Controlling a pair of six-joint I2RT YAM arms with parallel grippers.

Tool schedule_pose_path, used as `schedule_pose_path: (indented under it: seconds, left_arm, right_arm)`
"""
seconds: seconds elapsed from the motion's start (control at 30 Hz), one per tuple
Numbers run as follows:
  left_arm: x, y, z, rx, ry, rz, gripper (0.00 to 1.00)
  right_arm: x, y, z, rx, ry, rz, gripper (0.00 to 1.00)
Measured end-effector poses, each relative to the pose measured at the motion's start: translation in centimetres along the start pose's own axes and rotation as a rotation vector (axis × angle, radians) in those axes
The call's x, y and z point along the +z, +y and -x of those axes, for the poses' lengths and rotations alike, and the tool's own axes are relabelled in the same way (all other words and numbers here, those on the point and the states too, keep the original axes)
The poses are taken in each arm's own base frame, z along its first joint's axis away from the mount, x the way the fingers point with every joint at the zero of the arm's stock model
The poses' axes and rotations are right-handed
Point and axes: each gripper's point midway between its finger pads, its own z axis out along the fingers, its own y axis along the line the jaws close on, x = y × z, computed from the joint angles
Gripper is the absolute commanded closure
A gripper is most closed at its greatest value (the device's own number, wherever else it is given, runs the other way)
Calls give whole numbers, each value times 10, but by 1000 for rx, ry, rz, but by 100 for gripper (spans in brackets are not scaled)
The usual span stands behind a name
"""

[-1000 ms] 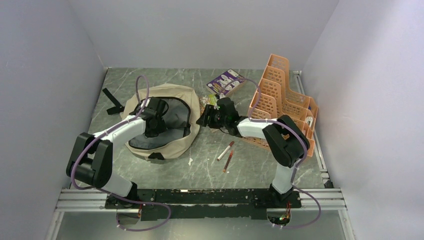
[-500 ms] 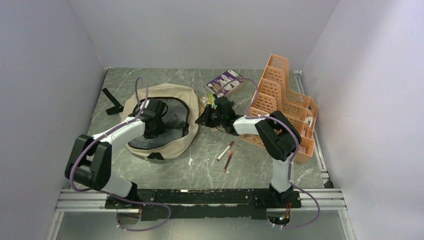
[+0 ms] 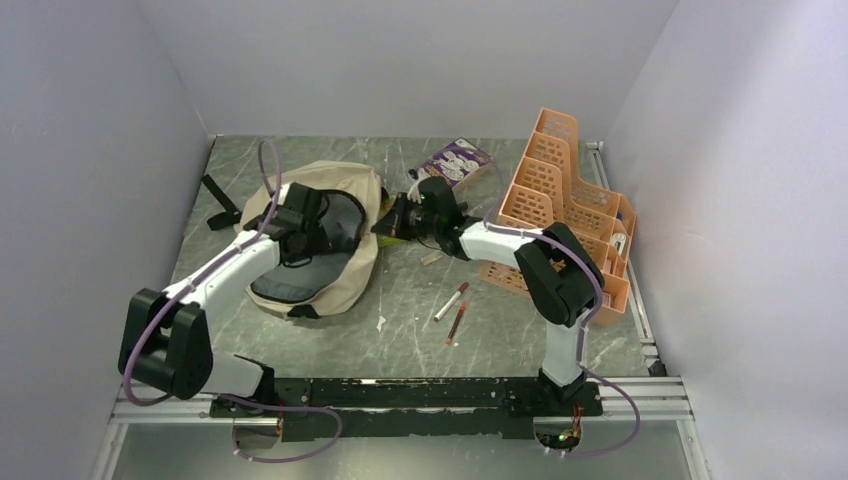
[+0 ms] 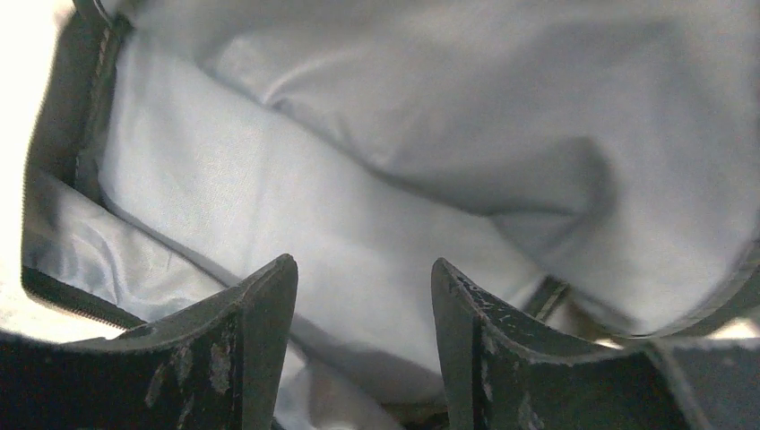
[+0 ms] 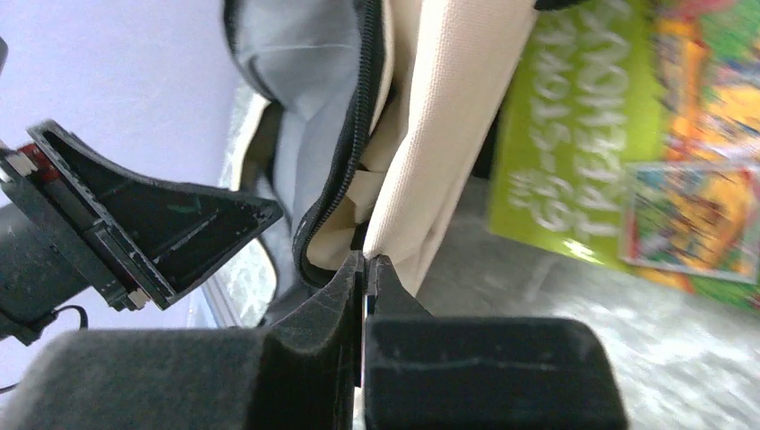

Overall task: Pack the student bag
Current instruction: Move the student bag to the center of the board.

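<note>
The student bag point(image 3: 345, 290), beige with a black zipper, lies open at the table's left-centre, its grey lining showing. My left gripper point(image 3: 310, 225) reaches into the opening. In the left wrist view it point(image 4: 363, 262) stands open over the grey lining point(image 4: 358, 179), nothing between its fingers. My right gripper point(image 3: 385, 228) sits at the bag's right edge. In the right wrist view it point(image 5: 367, 258) is shut on a fold of the beige fabric point(image 5: 448, 116) beside the zipper point(image 5: 358, 116), holding that edge up. One left finger point(image 5: 179, 224) shows inside the mouth.
A green and yellow printed pack point(image 5: 574, 134) lies just right of the bag's edge. A purple booklet point(image 3: 455, 162) sits at the back. The orange perforated organizer point(image 3: 570, 200) stands on the right. Two pens point(image 3: 452, 300) lie in front. A black strap point(image 3: 222, 200) trails left.
The right gripper has moved left and closed on the bag's right edge, lifting it. The left gripper has moved up, still open. The bag's mouth looks narrower.
</note>
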Motion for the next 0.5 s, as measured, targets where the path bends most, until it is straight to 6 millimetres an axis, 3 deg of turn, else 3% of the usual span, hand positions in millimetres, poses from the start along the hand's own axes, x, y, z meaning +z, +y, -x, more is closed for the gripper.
schedule_pose_path:
  seconds: [0.17,0.3,0.4,0.5]
  left_arm:
    - [-33,-6,52,-56,-129,-51,38]
    - [-45,13,75,-97,-180,-28,37]
    - [-49,31,81,-110,-185,11,37]
    - [-51,46,83,-120,-183,42,37]
  right_arm:
    - [10,65,13,-93,-8,104,100]
    - [15,107,12,-139,-7,179,100]
    - [26,122,8,-154,4,210,100]
    - [45,118,0,-153,31,206,100]
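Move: The right fingers are already shut on the student bag's right rim; the bag's middle lies about 13 cm to their left, 2 cm nearer the base and 6 cm lower. The green book is some 9 cm right and 3 cm ahead, the purple book about 16 cm right and 14 cm ahead. The left hand hangs open in the bag's mouth, the bag's middle some 2 cm ahead and 5 cm below; the black straps lie about 16 cm left and 9 cm ahead. Leftward and up together, the right hand keeps its pinch on the bag's rim and hauls the raised side about 10 cm left, rising some 8 cm before dipping slightly and turning a little counter-clockwise. The left hand, fingers still open, first lifts about 8 cm above the grey lining, then swings left over the bag, its fingers tipping up about 10 degrees. ##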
